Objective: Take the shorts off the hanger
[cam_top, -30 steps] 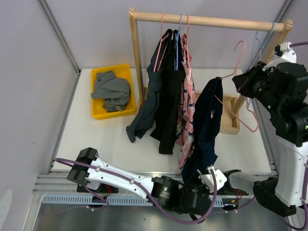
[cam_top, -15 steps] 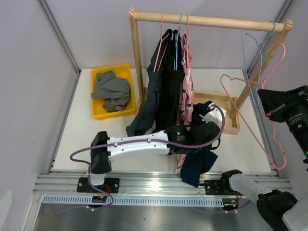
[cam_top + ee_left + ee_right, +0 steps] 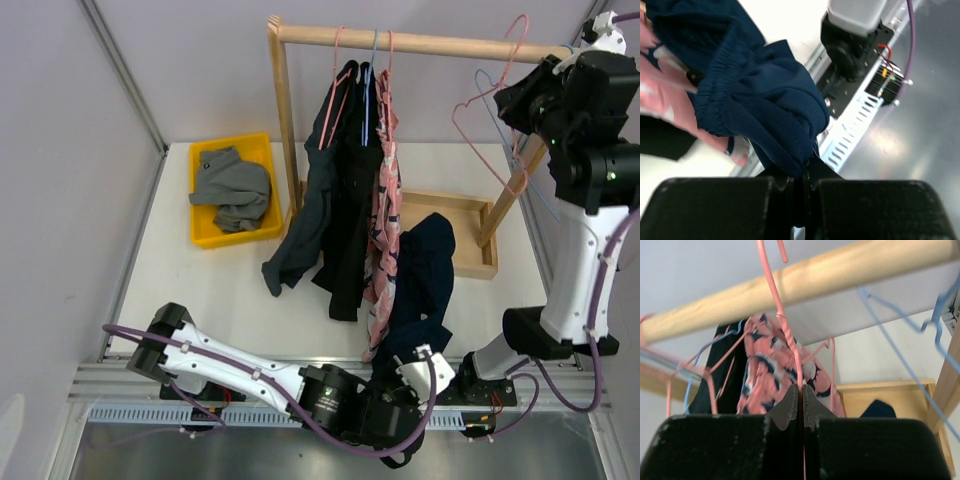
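The navy shorts (image 3: 422,270) are off their hanger and slump on the table by the near edge. My left gripper (image 3: 408,356) is shut on a fold of them, and the left wrist view shows the navy shorts (image 3: 765,95) pinched at my left gripper (image 3: 802,175). My right gripper (image 3: 517,97) is high at the rail's right end, shut on the bare pink hanger (image 3: 478,90). In the right wrist view the pink hanger (image 3: 790,352) rises from my right gripper (image 3: 801,395) just below the rail. Dark charcoal shorts (image 3: 308,205), black shorts (image 3: 350,210) and pink patterned shorts (image 3: 386,225) hang on the rail. Grey shorts (image 3: 235,188) lie in the bin.
The wooden rail (image 3: 430,44) spans the back on two posts, with a wooden base tray (image 3: 462,232) under its right half. A yellow bin (image 3: 203,233) stands at back left. An empty blue hanger (image 3: 530,190) hangs by the right post. The right arm's base (image 3: 855,30) is near the navy shorts.
My left gripper pulled the navy shorts from mid-table back toward the near edge. My right gripper lifted the bare pink hanger from low on the right up to the rail's right end.
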`<state>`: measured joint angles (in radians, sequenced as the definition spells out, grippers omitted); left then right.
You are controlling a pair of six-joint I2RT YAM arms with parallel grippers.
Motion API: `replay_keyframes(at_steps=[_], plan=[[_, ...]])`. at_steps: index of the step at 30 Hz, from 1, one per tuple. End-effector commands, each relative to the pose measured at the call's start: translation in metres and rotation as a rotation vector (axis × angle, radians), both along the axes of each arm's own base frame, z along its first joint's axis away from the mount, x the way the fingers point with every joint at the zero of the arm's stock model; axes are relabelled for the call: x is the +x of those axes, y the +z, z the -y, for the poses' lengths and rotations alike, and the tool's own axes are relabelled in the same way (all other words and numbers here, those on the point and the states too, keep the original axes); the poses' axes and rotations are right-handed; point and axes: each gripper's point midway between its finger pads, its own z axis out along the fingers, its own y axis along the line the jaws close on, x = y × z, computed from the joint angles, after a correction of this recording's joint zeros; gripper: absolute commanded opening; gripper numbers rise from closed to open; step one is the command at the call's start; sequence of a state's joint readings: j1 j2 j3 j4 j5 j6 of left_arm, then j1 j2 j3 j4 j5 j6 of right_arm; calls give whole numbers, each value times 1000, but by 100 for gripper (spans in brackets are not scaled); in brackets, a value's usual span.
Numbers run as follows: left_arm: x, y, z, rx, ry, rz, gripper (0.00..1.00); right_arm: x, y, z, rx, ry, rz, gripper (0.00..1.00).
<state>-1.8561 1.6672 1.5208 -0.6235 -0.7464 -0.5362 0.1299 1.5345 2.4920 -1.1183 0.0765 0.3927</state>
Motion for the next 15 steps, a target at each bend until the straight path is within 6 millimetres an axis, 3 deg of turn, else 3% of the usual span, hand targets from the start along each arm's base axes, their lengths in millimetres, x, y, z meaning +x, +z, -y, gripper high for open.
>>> replay_keyframes(at_steps=[1, 3, 7, 11, 12, 13, 14, 15], plan=[[7, 17, -25, -57, 112, -29, 0, 14, 29, 1, 64, 40, 115, 0], [2, 22, -30, -71, 112, -38, 0, 29, 28, 1, 85, 40, 133, 0], [-1, 34, -41, -96, 118, -48, 0, 55, -2, 3, 92, 30, 56, 0], [12, 54, -57, -117, 169, -27, 0, 51, -21, -3, 101, 59, 18, 0], [16, 64, -63, -117, 178, -16, 0, 53, -43, -3, 99, 57, -27, 0], [20, 69, -68, -118, 187, -3, 0, 37, -35, -1, 96, 55, 5, 0], [26, 78, -75, -131, 204, 15, 0, 33, -35, 1, 90, 46, 17, 0], [33, 82, -84, -115, 218, 35, 0, 30, -49, 2, 85, 42, -12, 0]])
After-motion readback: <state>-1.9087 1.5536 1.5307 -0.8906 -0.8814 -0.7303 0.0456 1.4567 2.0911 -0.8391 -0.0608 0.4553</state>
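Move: The right hand holds the bare pink hanger just short of the wooden rod, which lies about 7 cm ahead and 6 cm above, with the blue hanger some 8 cm to its right and 6 cm ahead. The left hand holds the navy shorts; the yellow bin for them lies some 40 cm ahead, 38 cm left and 19 cm below, and the pink patterned shorts hang about 28 cm ahead, 9 cm left and 8 cm above. Still pinching the pink hanger, the right hand carries it forward about 5 cm to the rod, sinking as it goes, then drops more steeply and eases slightly back, some 5 cm lower in all, to hook it on the rod. The left hand keeps its grip on the navy shorts and draws them left about 5 cm towards the yellow bin, rising a little near the end and turning slightly counter-clockwise. ##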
